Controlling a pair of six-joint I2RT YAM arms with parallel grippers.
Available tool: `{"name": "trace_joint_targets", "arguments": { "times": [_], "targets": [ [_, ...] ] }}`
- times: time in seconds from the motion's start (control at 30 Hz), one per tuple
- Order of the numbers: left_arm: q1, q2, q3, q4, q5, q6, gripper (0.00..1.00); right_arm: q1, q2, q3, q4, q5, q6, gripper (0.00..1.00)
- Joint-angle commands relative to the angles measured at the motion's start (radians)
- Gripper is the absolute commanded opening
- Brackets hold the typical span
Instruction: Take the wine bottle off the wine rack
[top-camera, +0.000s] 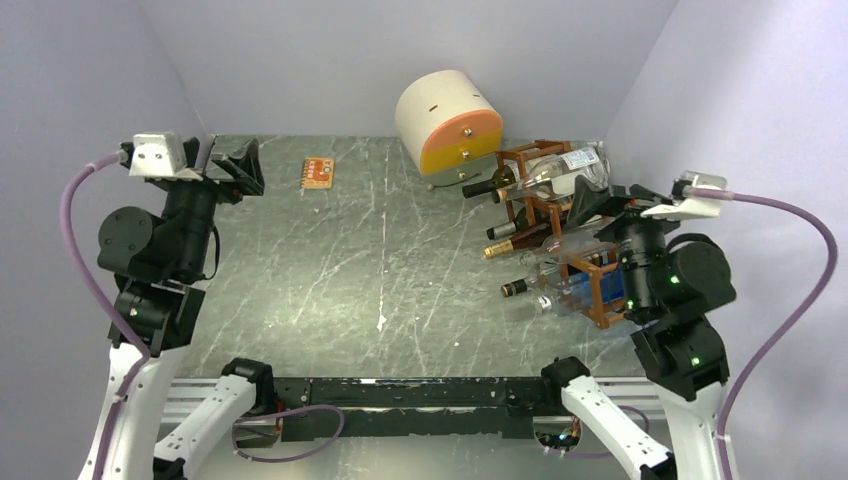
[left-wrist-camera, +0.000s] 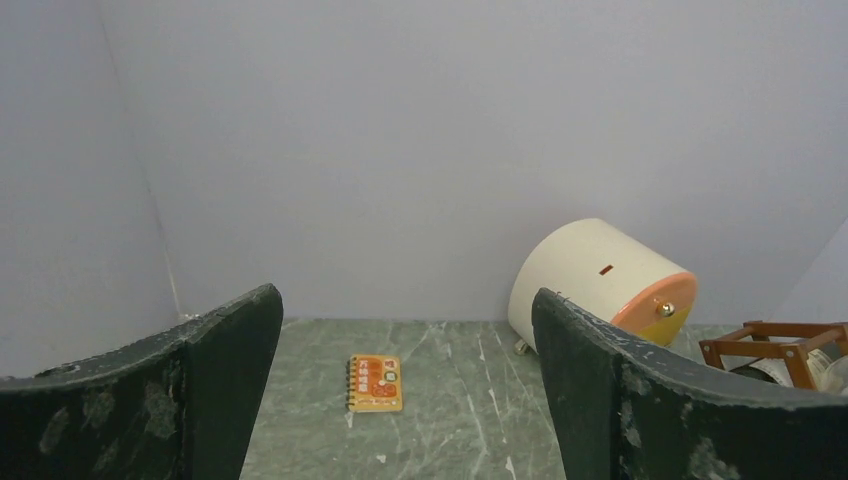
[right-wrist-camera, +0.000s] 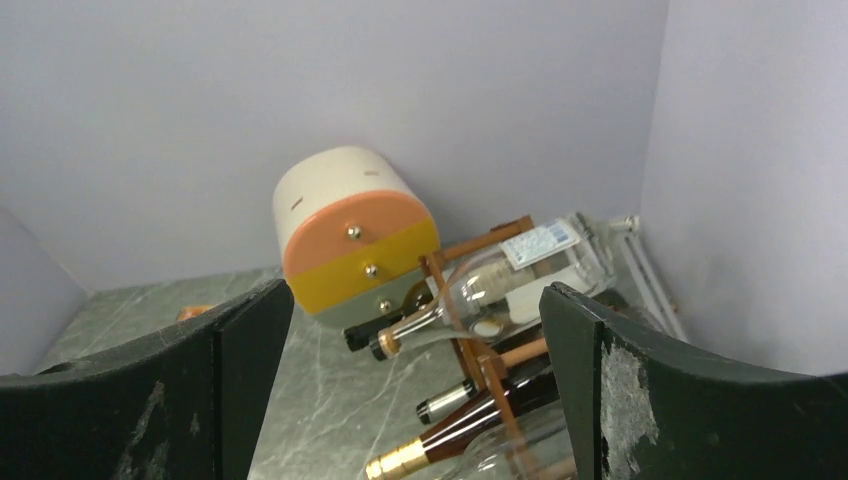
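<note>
The reddish-brown wine rack (top-camera: 597, 297) stands at the table's right side against the wall, with several bottles lying in it, necks pointing left. A clear wine bottle (top-camera: 555, 172) with a white label lies on the top row. Below it lie dark bottles, one of them gold-capped (top-camera: 512, 241). My right gripper (top-camera: 594, 205) hovers open well above the rack, holding nothing. In the right wrist view the clear bottle (right-wrist-camera: 510, 275), a rack bar (right-wrist-camera: 490, 362) and the gold-capped bottle (right-wrist-camera: 470, 425) show between the wide-apart fingers (right-wrist-camera: 412, 295). My left gripper (top-camera: 232, 165) is open and empty at the far left.
A cream cylinder-shaped drawer box (top-camera: 450, 125) with orange and yellow fronts stands at the back, just left of the rack. A small orange notebook (top-camera: 317, 173) lies at the back left of the marbled table (top-camera: 380, 260). Walls close in on both sides and behind.
</note>
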Motion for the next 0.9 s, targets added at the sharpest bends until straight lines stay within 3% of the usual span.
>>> {"name": "trace_joint_targets", "arguments": {
  "times": [0.0, 0.4, 0.57, 0.87],
  "targets": [
    [-0.011, 0.041, -0.014, 0.034, -0.011, -0.035, 0.98, 0.056, 0.022, -0.058, 0.03, 0.092, 0.061, 1.0],
    [-0.004, 0.158, -0.082, 0.089, 0.021, -0.072, 0.98, 0.209, 0.058, -0.167, -0.007, 0.283, 0.193, 1.0],
    [0.005, 0.193, -0.11, 0.097, 0.052, -0.095, 0.98, 0.243, 0.09, -0.117, -0.079, 0.242, 0.152, 1.0],
    [0.01, 0.234, -0.139, 0.135, 0.162, -0.149, 0.98, 0.269, 0.082, -0.147, -0.09, 0.094, -0.06, 1.0]
  ]
}}
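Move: The clear wine bottle lying on top of the rack is about 20 cm ahead of the right hand, some 5 cm to its right and 27 cm below. The gold-necked bottle lies about 10 cm nearer than the clear one, level with it sideways and 4 cm lower. The round drawer cabinet stands roughly 38 cm ahead of the right hand, 13 cm to its left and 36 cm lower. From the left hand, the clear bottle is about 16 cm ahead, 60 cm to the right and 28 cm below. Towards the rack's clear top bottle the right hand sinks some 10 cm, drifting left to the bottles' neck side and a little forward, its open fingers tipping down about 15 degrees and staying clear of the glass. The left hand, also empty and wide open, drops about 10 cm while reaching forward and slightly right over bare table, tipping down as much. ##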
